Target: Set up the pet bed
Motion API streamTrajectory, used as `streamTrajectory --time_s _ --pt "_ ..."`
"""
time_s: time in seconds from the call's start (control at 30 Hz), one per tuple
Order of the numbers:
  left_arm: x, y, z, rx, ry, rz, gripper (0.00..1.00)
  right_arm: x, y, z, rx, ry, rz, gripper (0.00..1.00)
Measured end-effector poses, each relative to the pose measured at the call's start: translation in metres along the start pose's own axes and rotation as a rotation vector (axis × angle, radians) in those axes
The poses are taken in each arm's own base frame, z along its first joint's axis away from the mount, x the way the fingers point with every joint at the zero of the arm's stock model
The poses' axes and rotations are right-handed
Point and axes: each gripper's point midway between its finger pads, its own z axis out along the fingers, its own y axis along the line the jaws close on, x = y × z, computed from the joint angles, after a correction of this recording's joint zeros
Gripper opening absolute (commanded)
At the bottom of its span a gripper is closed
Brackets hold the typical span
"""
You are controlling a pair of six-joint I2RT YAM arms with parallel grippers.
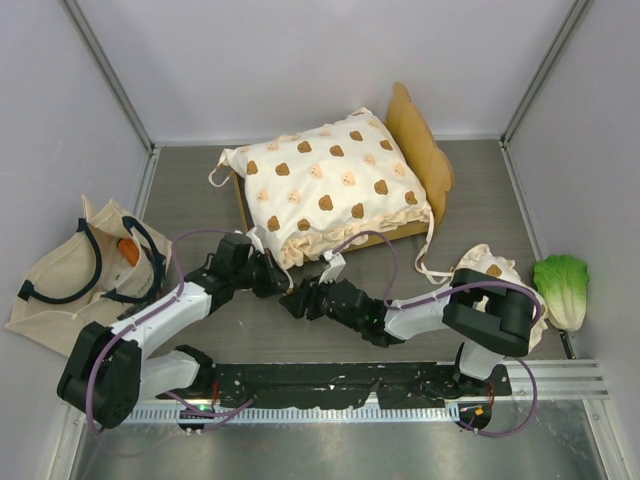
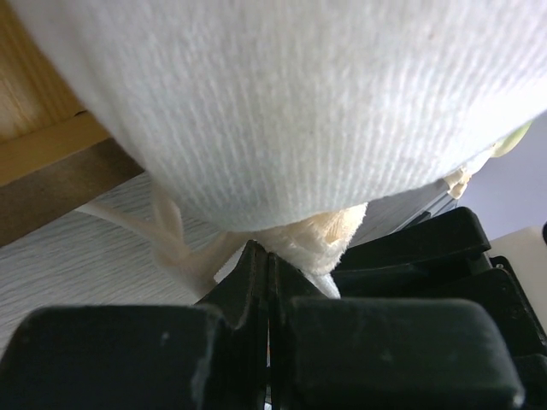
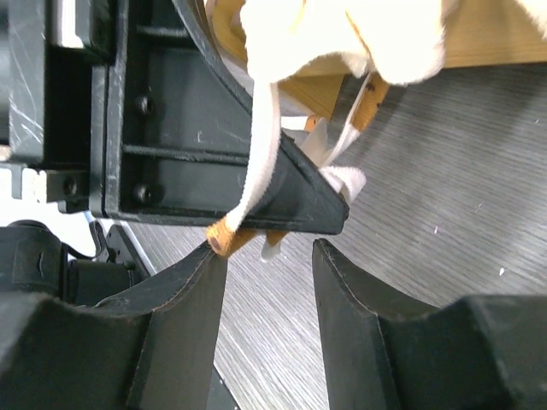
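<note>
The pet bed [image 1: 421, 140] stands at the back middle, a light-wood frame with the bear-print cushion [image 1: 330, 180] lying on it. My left gripper [image 1: 272, 278] is at the bed's front left corner, shut on a cream tie [image 2: 316, 243] under the cushion [image 2: 299, 102]. My right gripper [image 1: 297, 302] faces it from the right and is open [image 3: 267, 248]. A white tie [image 3: 261, 145] drapes over the left gripper's black fingers [image 3: 291, 205]. Its tan end [image 3: 224, 235] touches my right gripper's left fingertip; nothing sits between the right fingers.
A beige tote bag [image 1: 80, 270] with black handles lies at the left, something orange [image 1: 128, 250] inside. A small bear-print pillow [image 1: 490, 265] sits by the right arm and a green lettuce toy [image 1: 562, 288] at the far right. Walls close in three sides.
</note>
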Motion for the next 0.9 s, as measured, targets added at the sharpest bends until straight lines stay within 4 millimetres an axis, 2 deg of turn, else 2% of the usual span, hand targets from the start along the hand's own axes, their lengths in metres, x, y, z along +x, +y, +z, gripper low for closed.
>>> streamTrajectory --time_s 0.13,0.33,0.47,0.57,0.73,0.83,0.9 --pt "-0.001 0.001 0.0 -0.004 -0.006 -0.002 0.0 -0.009 0.002 0.004 -0.006 -0.056 0.009 0.48" --pt "-0.004 0.004 -0.004 -0.015 -0.018 -0.009 0.0 -0.006 -0.006 0.012 0.005 -0.08 0.01 0.39" --pt "-0.005 0.004 -0.004 -0.017 -0.02 -0.012 0.0 -0.006 -0.006 0.014 0.0 -0.089 0.011 0.18" --pt "-0.005 0.004 -0.004 -0.016 -0.019 -0.012 0.0 -0.008 -0.003 0.014 -0.014 -0.099 0.012 0.08" --pt "-0.006 0.003 -0.004 -0.011 -0.023 -0.011 0.0 -0.008 -0.002 0.014 -0.017 -0.102 0.001 0.01" --pt "-0.005 0.004 -0.004 -0.013 -0.022 -0.012 0.0 -0.007 -0.003 0.015 -0.012 -0.094 -0.01 0.01" --pt "-0.004 0.005 -0.004 -0.017 -0.021 -0.014 0.04 -0.006 -0.003 0.015 -0.009 -0.083 -0.018 0.01"
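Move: The draped end of the white cushion strap lies just off the right hand's open fingertips, about 2 cm ahead, 1 cm to the left and level with them. The bed frame's near corner is some 7 cm ahead and 7 cm left of that hand, about 5 cm lower; the cushion's ruffled corner is roughly 11 cm ahead, 2 cm right and slightly lower. From the shut left hand, the draped strap end lies about 2 cm back and 1 cm left, level. Forward and a little left, the right hand eases about 1.5 cm in beneath the left gripper's fingers, fingers still half open, then stops there and shuts them on the draped strap end, pinching it at the tips. The left hand stays nearly in place as a post, still shut on the strap, shifting less than 1 cm. ##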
